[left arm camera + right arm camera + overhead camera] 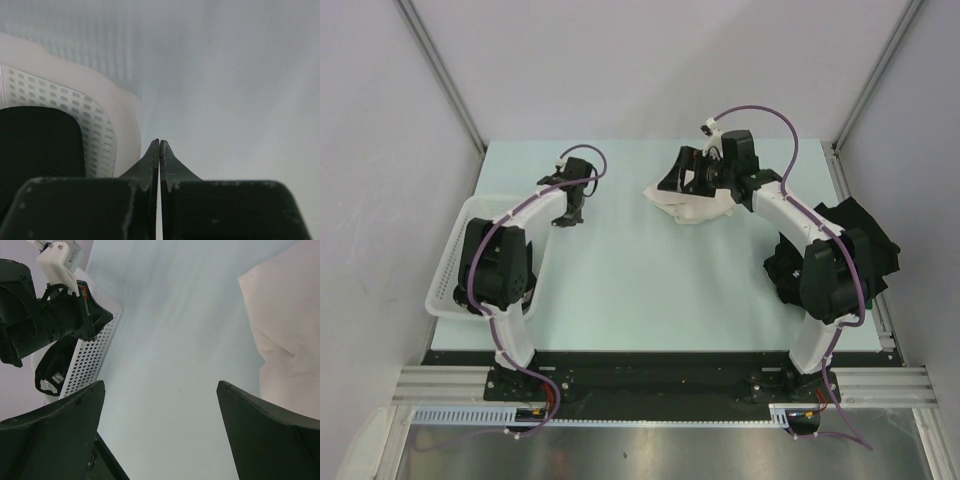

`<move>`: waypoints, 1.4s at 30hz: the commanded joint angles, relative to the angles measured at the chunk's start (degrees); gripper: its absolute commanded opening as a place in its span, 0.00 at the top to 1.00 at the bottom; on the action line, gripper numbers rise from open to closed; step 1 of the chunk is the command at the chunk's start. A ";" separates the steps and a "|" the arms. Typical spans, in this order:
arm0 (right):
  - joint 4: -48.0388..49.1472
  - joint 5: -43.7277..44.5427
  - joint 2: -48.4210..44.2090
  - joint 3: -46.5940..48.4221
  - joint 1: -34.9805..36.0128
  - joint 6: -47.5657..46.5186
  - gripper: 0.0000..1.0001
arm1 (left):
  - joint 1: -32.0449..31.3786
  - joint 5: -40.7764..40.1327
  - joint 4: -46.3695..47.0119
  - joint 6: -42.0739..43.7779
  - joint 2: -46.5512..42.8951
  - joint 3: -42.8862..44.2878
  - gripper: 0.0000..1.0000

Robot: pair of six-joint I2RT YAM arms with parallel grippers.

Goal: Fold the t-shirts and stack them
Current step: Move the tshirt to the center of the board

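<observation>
A crumpled cream-white t-shirt [698,208] lies at the back middle of the pale table [640,290]. My right gripper [672,182] hovers at its left edge, open, with only bare table between its fingers. In the right wrist view the gripper [161,382] is open and the cream t-shirt [285,325] sits to the right of the right finger. A heap of black t-shirts [855,245] lies at the right table edge beside the right arm. My left gripper [567,215] is shut and empty, near the basket's far corner; the left wrist view shows its fingertips [159,143] pressed together.
A white mesh basket [450,265] stands at the left table edge, partly under the left arm. Its rim [117,112] shows in the left wrist view with a dark shape inside that I cannot identify. Grey walls enclose the table on three sides.
</observation>
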 commanded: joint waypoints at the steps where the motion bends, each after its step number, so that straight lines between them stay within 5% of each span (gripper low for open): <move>1: -0.06 -1.03 -1.97 -0.73 -0.54 -1.04 0.00 | 1.22 -2.50 0.10 -0.25 -1.22 -0.07 1.00; 7: -1.73 -0.95 -2.59 -1.17 -1.24 -2.62 0.00 | 2.89 -2.33 0.19 -1.12 -1.30 -0.59 1.00; 22: -11.49 17.24 -5.75 -1.08 -1.24 -14.14 0.00 | 4.38 -4.18 -0.52 -0.77 -4.29 -3.31 0.97; 32: -14.22 36.31 -7.07 -1.17 -2.20 -15.37 0.00 | 2.72 11.19 7.03 -1.57 -12.90 -9.47 0.74; 42: -14.83 31.75 -1.72 -1.17 -6.95 -15.46 0.00 | -3.61 20.16 8.71 -0.77 -19.23 -10.18 0.68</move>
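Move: The left hand is shut at the box's right wall, close to its far corner; the box's middle lies some 19 cm to its left and 9 cm back, a little lower. The white t-shirt is about 16 cm ahead and 39 cm right of that hand. From the open right hand the white t-shirt's middle lies roughly 14 cm ahead, 7 cm right and 20 cm below; the black pile is some 45 cm right and 7 cm back. Keep pushing the box left with the closed left fingertips for about 4 cm, then draw back a little, part the fingers to about a third and swing right and up, clear of the wall. Meanwhile carry the wide-open right gripper about 15 cm right, across the white t-shirt's near side, sinking some 4 cm and turning its fingers from leftward to forward and down. ##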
